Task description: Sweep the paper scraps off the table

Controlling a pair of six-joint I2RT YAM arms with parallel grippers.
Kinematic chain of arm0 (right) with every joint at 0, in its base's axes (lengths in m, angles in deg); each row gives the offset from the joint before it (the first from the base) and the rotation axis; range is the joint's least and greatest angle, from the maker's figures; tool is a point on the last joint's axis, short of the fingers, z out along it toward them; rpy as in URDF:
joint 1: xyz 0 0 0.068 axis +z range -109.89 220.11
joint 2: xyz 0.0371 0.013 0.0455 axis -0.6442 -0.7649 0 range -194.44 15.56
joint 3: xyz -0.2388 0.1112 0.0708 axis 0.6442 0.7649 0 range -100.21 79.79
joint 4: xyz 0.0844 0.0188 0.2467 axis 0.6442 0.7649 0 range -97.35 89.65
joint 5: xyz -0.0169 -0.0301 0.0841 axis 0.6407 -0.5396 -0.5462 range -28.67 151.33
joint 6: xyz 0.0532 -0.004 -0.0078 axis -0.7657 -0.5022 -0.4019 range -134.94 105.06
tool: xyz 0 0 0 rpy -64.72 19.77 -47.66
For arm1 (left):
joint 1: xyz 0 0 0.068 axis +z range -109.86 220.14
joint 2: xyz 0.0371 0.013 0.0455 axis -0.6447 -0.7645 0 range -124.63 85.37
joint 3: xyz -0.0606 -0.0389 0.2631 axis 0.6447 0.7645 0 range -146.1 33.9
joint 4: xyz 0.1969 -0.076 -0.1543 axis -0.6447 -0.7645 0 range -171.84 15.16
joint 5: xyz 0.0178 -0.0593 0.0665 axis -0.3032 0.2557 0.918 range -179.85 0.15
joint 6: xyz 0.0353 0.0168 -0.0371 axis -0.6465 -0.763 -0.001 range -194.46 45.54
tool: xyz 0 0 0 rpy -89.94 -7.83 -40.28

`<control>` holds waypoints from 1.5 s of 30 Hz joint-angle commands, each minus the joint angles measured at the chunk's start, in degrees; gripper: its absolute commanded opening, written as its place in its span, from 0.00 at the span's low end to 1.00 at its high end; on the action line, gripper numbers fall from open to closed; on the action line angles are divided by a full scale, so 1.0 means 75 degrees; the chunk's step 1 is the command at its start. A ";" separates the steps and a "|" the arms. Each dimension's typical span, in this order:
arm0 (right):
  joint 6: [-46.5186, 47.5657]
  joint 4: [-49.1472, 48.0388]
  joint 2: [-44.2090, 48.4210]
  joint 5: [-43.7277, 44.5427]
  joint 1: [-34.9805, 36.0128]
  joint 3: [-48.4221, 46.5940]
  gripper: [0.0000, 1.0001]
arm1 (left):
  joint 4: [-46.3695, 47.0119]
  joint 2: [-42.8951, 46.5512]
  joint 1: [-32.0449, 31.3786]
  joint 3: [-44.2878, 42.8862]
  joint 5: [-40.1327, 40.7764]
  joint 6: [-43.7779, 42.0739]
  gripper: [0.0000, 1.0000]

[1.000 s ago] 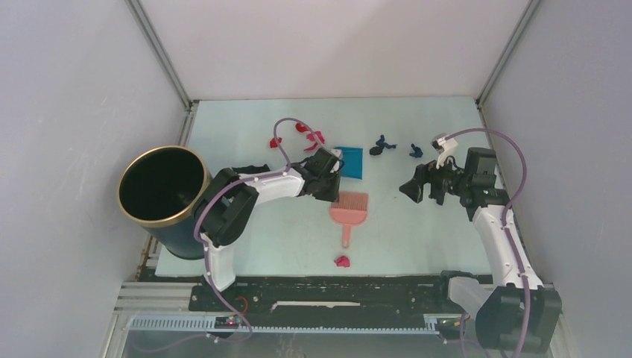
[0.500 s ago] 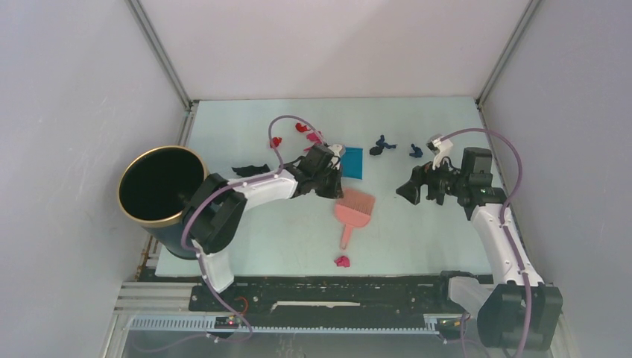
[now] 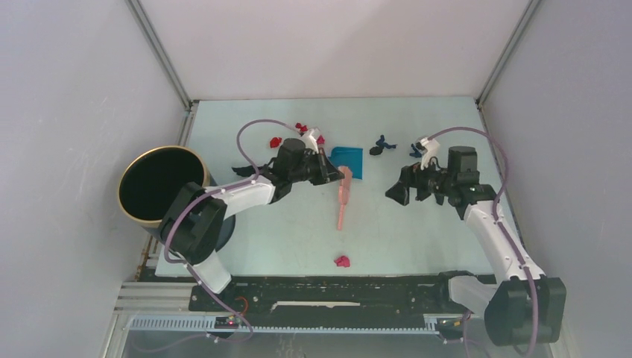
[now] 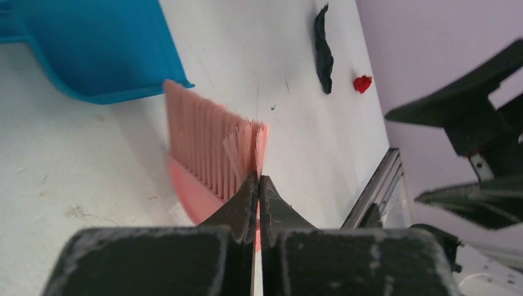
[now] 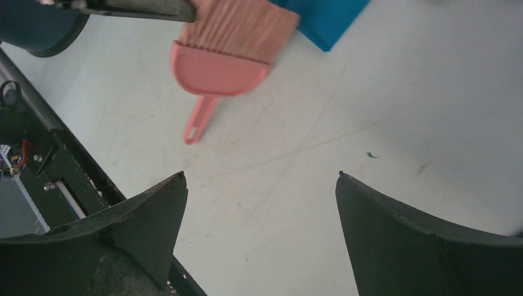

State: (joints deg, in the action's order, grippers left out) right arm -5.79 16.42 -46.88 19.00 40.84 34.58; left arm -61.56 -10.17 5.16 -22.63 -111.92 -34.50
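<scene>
My left gripper (image 3: 330, 173) is shut on the bristle end of the pink hand brush (image 3: 343, 195), which stands tipped on its edge beside the blue dustpan (image 3: 349, 160). In the left wrist view the jaws (image 4: 258, 180) pinch a thin pink edge, with the bristles (image 4: 210, 145) just ahead. Paper scraps lie scattered on the table (image 3: 425, 239): red ones (image 3: 276, 142) at the back left, a black one (image 3: 250, 168), dark blue ones (image 3: 383, 140), and a magenta one (image 3: 342, 261) near the front. My right gripper (image 3: 395, 192) hangs open over bare table (image 5: 261, 176), holding nothing.
A tall black bin with a gold rim (image 3: 160, 186) stands at the table's left edge. Grey-white walls close in the back and sides, and a black rail (image 3: 320, 294) runs along the front. The right wrist view shows the brush (image 5: 219, 58) and the dustpan corner (image 5: 327, 18).
My left gripper has shut on the brush and turned it from lying flat onto its edge. The right gripper has drifted a little to the left, still open.
</scene>
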 commanded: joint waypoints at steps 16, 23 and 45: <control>-0.0011 -0.1601 -0.1602 0.3725 0.4655 -0.1017 1.00 | 0.3904 -0.0156 0.0989 0.1564 -0.0322 0.4101 0.00; -0.0930 -0.1454 -0.3119 0.6106 0.5829 -0.2355 0.97 | 0.4341 -0.0235 0.1057 0.1719 -0.0345 0.4556 0.00; -0.0108 0.0391 -0.2137 0.1163 0.2742 -0.2298 0.00 | 0.4422 -0.0050 0.1417 0.1003 -0.1689 0.4208 0.50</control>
State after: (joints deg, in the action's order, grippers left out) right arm -10.47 11.99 -72.65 52.97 71.53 17.27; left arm -28.12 -14.76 14.32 -11.20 -120.14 2.20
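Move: Between the grippers hangs the pink brush, still pinched at the bristles by the left hand, its middle some 5 cm back, 2 cm right and 3 cm below that hand. The waiting right gripper is about 20 cm right of the left hand, 7 cm back and 3 cm higher. From the right hand the brush's middle lies about 18 cm left, 2 cm ahead and 6 cm down; the blue dustpan is 16 cm ahead, 16 cm left and 15 cm down. Taking over the brush, the open right gripper sweeps left about 18 cm, sinking slightly, then works forward and back to the right and closes on the neck of the handle. The left hand shifts a few centimetres left and forward, tips its fingers up some 30 degrees, then opens off the bristles while the right draws slightly right and back. ##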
